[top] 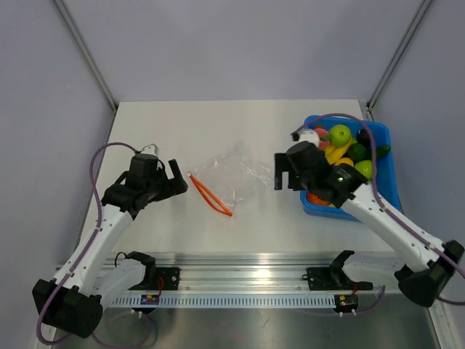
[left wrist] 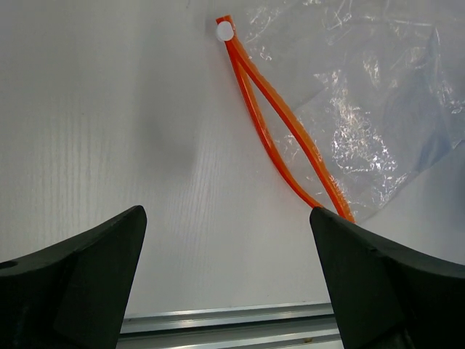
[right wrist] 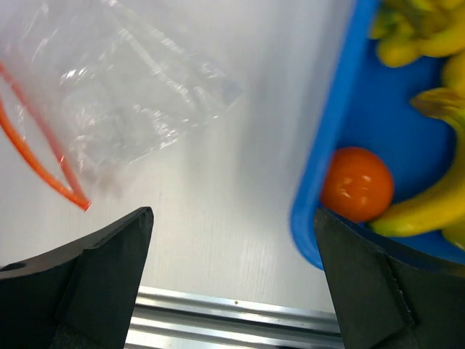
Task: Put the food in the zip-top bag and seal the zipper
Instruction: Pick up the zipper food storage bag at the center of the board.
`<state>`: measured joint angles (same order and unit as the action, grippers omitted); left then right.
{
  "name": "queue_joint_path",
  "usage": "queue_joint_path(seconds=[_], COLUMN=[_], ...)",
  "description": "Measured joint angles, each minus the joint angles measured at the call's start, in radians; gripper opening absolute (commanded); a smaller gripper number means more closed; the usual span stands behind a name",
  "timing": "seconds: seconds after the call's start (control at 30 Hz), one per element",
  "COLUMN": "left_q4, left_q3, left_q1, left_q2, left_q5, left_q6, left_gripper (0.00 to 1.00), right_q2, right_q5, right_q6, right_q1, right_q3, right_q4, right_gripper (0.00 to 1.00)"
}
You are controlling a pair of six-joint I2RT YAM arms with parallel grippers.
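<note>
The clear zip-top bag (top: 234,177) lies flat mid-table, empty. Its orange-red zipper (top: 211,195) faces left, and the two strips are slightly parted. In the left wrist view the bag (left wrist: 363,109) and zipper (left wrist: 283,123) lie ahead to the right, with a white slider (left wrist: 224,30) at the far end. My left gripper (top: 176,178) (left wrist: 226,214) is open and empty just left of the zipper. My right gripper (top: 279,171) (right wrist: 232,212) is open and empty between the bag (right wrist: 138,94) and the bin. Yellow bananas (top: 338,153) (right wrist: 421,211) and a pink-red peach (top: 320,134) lie in the bin.
The blue plastic bin (top: 389,167) (right wrist: 341,109) stands at the right and also holds a green apple (top: 339,134), a cucumber (top: 381,151) and an orange ball (right wrist: 357,183). A metal rail (top: 240,280) runs along the table's near edge.
</note>
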<state>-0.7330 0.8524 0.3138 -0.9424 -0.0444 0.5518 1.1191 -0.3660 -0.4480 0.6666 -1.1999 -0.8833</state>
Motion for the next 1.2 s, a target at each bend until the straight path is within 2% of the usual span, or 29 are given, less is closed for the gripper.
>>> queue_joint_path(seconds=[0.13, 0.27, 0.6, 0.7, 0.8, 0.9, 0.93, 1.0, 1.03, 1.07, 1.2], left_q4=[0.0, -0.026, -0.08, -0.09, -0.097, -0.103, -0.103, -0.103, -0.103, -0.102, -0.101], left_q3=[0.004, 0.02, 0.026, 0.026, 0.026, 0.026, 0.024, 0.02, 0.019, 0.018, 0.012], left_q1=[-0.126, -0.206, -0.327, -0.364, -0.385, -0.395, -0.396, -0.398, -0.399, -0.399, -0.4], left_q2=[0.024, 0.053, 0.012, 0.016, 0.025, 0.032, 0.033, 0.033, 0.033, 0.033, 0.034], left_q5=[0.034, 0.053, 0.147, 0.163, 0.172, 0.182, 0.185, 0.197, 0.202, 0.207, 0.243], left_q6=[0.0, 0.0, 0.017, 0.017, 0.016, 0.014, 0.014, 0.014, 0.014, 0.014, 0.002], left_gripper=[0.99, 0.99, 0.99, 0.99, 0.99, 0.99, 0.99, 0.99, 0.99, 0.99, 0.99], right_q2=[0.206, 0.372, 0.739, 0.819, 0.878, 0.933, 0.956, 0.982, 0.991, 0.998, 0.997], right_q5=[-0.098, -0.123, -0.162, -0.183, -0.211, -0.261, -0.287, -0.327, -0.343, -0.361, -0.415], right_q6=[0.011, 0.061, 0.233, 0.271, 0.297, 0.325, 0.335, 0.341, 0.346, 0.352, 0.349], right_q1=[0.25, 0.374, 0.504, 0.514, 0.514, 0.515, 0.515, 0.515, 0.515, 0.515, 0.515], right_q3=[-0.055, -0.073, -0.328, -0.369, -0.386, -0.401, -0.408, -0.416, -0.418, -0.418, -0.418], right_q4=[0.022, 0.088, 0.252, 0.286, 0.303, 0.318, 0.319, 0.322, 0.325, 0.324, 0.325], right_gripper=[0.99, 0.99, 0.99, 0.96, 0.88, 0.69, 0.5, 0.33, 0.18, 0.0, 0.0])
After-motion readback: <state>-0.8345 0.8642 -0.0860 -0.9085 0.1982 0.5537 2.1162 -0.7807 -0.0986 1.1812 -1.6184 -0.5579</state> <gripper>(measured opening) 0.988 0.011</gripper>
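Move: Off to the right hand's left, about 19 cm away and roughly 15 cm lower, the bag's orange zipper lies on the board, its middle about 1 cm ahead of the hand. The clear bag film spreads about 15 cm to the hand's left and 6 cm ahead. On the hand's other side the blue bin's middle is some 22 cm right and 7 ahead, with the tomato 12 cm right, straight across. For the left hand the zipper is about 9 cm right, level fore-and-aft, 8 below. Sweeping left about 25 cm over the bag and sinking some 15 cm, the right hand comes down to the zipper, swinging counter-clockwise and rolling its left side down; it eases forward late on as its wide-open fingers shut and pinch the strip on the film side. The empty left hand clears away leftward, about 6 cm, turning some 15 degrees counter-clockwise, fingers open. ##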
